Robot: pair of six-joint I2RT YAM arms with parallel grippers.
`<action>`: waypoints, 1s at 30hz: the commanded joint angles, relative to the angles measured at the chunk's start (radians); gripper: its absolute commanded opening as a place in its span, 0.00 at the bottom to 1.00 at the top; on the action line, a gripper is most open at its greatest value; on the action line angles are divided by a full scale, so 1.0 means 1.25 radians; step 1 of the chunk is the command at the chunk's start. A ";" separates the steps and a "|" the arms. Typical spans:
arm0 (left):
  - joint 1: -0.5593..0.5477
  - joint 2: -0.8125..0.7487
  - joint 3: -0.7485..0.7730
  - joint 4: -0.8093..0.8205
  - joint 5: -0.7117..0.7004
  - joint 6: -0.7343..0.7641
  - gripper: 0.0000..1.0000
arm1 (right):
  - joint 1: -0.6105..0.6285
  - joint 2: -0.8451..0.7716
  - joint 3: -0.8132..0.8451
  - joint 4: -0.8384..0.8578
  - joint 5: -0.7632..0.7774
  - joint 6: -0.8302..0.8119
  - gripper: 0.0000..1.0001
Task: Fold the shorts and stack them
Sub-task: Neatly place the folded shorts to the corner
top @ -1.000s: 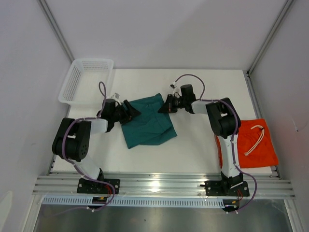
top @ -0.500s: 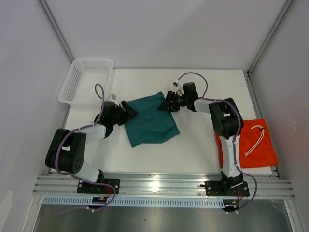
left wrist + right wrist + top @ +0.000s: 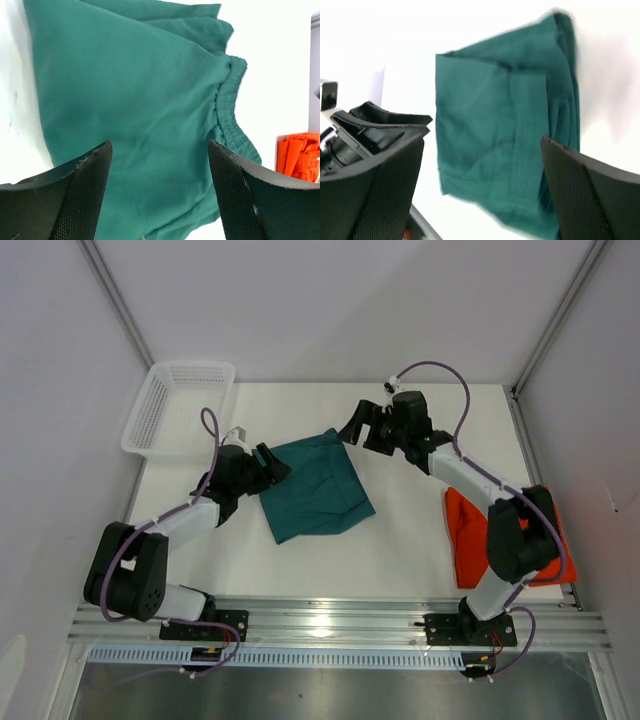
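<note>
The teal green shorts lie folded on the white table, a little left of centre. My left gripper is open at their left edge, its pads low over the fabric with nothing between them. Just off the shorts' far right corner my right gripper hangs open and empty, looking down on the teal cloth. The orange-red shorts lie at the right edge of the table, partly hidden by the right arm, and show as a small patch in the left wrist view.
A white mesh basket stands at the back left corner of the table. Metal frame posts and white walls close in the back and sides. In the right wrist view the left gripper shows beside the teal cloth.
My right gripper has opened, let go of the teal shorts' far corner and drawn back up and to the right. The left gripper has risen slightly and stays open.
</note>
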 commanded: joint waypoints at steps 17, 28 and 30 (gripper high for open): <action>-0.061 -0.276 0.029 -0.227 -0.070 0.044 0.83 | 0.547 -0.343 -0.355 -0.266 0.755 0.963 0.99; -0.061 -0.389 0.107 -0.391 -0.046 0.068 0.85 | 0.543 -0.224 -0.432 -0.029 0.719 1.065 1.00; -0.061 -0.403 0.106 -0.405 -0.051 0.071 0.85 | 0.541 -0.188 -0.422 -0.008 0.717 1.065 1.00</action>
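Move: The folded green shorts lie flat with their middle about 5 cm back from the right hand, 9 cm left and 15 cm below; their near edge is some 16 cm back and 7 cm left. The red shorts lie roughly 18 cm back and 40 cm right of that hand. From the left hand the green shorts' middle is about 2 cm back, 8 cm right and 8 cm below. The open right hand sweeps back 20 cm and down 10 towards the shorts' near edge; the left rises. ##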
